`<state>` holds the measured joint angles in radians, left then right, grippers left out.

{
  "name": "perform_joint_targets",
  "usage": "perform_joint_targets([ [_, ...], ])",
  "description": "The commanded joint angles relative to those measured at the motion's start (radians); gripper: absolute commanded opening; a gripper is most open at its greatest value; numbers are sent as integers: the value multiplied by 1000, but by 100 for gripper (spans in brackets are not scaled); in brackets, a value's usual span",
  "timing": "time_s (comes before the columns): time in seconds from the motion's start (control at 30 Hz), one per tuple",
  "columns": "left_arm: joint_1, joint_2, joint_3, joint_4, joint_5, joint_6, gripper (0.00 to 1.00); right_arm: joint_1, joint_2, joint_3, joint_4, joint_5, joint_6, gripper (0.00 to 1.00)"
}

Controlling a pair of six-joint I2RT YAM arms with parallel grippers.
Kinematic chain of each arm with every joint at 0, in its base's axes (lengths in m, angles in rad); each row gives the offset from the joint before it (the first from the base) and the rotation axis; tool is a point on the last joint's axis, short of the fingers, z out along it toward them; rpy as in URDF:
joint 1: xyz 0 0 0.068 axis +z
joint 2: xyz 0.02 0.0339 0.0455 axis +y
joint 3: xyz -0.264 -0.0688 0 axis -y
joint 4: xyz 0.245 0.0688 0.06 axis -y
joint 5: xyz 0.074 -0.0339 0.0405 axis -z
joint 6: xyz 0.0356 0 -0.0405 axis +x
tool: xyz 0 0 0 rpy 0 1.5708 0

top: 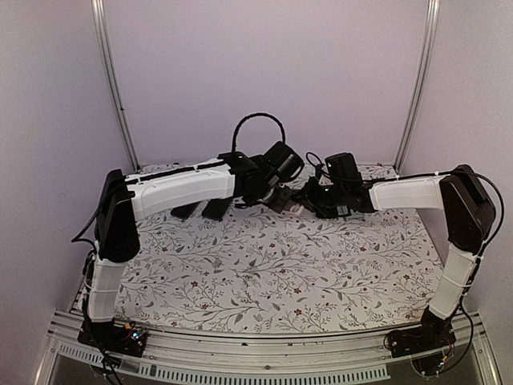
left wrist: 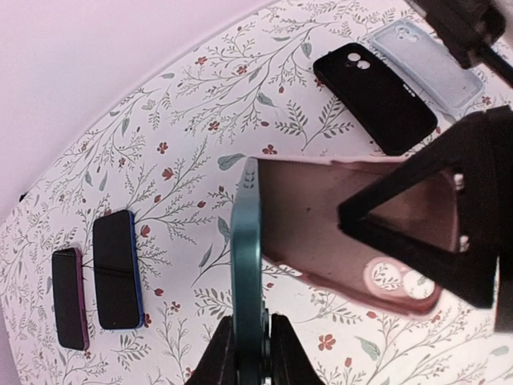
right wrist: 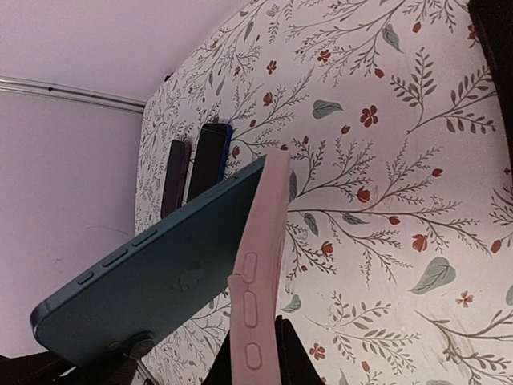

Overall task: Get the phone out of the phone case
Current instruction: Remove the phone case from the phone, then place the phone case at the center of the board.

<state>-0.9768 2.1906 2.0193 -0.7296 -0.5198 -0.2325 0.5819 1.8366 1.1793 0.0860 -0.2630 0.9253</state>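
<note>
Above the cloth, the teal phone (left wrist: 245, 241) stands on edge, and my left gripper (left wrist: 248, 325) is shut on its lower end. The pink phone case (left wrist: 321, 233) splays away from the phone in a V and meets it only at the far end. My right gripper (right wrist: 255, 337) is shut on the phone case (right wrist: 260, 265) near its side buttons, with the phone's teal back (right wrist: 152, 273) to its left. From above, both grippers (top: 292, 197) meet over the back middle of the table, and the phone and case are mostly hidden between them.
On the floral cloth (left wrist: 192, 120) lie a black case (left wrist: 375, 95) and a clear case (left wrist: 429, 64) to the far right. A blue phone (left wrist: 118, 269) and a dark maroon phone (left wrist: 70, 297) lie to the left. The back wall is close behind.
</note>
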Motion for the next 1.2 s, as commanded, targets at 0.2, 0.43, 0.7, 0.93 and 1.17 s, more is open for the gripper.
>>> perform_joint_targets([
  [0.2,82,-345,-318,423,-33,285,0,-121,-130,-121,66,-37,-75,0],
  [0.43,89,-464,-667,874,35,620,0,-261,-194,-189,105,-81,-61,0],
  [0.7,103,-368,-782,1107,187,919,0,-457,-239,-272,198,-122,20,0],
  [0.93,135,-269,-736,1046,322,1026,0,-607,-256,-320,248,-111,77,0],
  [1.17,175,-152,-674,1020,277,1115,0,-671,-190,-313,297,-115,108,0],
])
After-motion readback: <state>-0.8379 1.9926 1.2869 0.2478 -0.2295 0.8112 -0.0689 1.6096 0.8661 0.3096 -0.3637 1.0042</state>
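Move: From the left hand, which holds the phone, the pink case lies about 5 cm right, 4 cm ahead and 5 cm lower; the blue-edged phone is some 21 cm left and 12 cm ahead, the black case 14 cm right and 14 cm ahead, both on the table roughly 15 cm below. The right hand grips the pink case; from it the phone is about 7 cm left, the clear case 16 cm right and 11 cm ahead, 12 cm lower. Up and left the left hand draws the phone out of the pink case, rising about 10 cm, then doubles back down and to the right, ending slightly forward and below its start, swinging clockwise with its tips lifting. The right hand meanwhile carries the case some 30 cm right and a little forward, past the clear case, turning clockwise; both grips hold. ##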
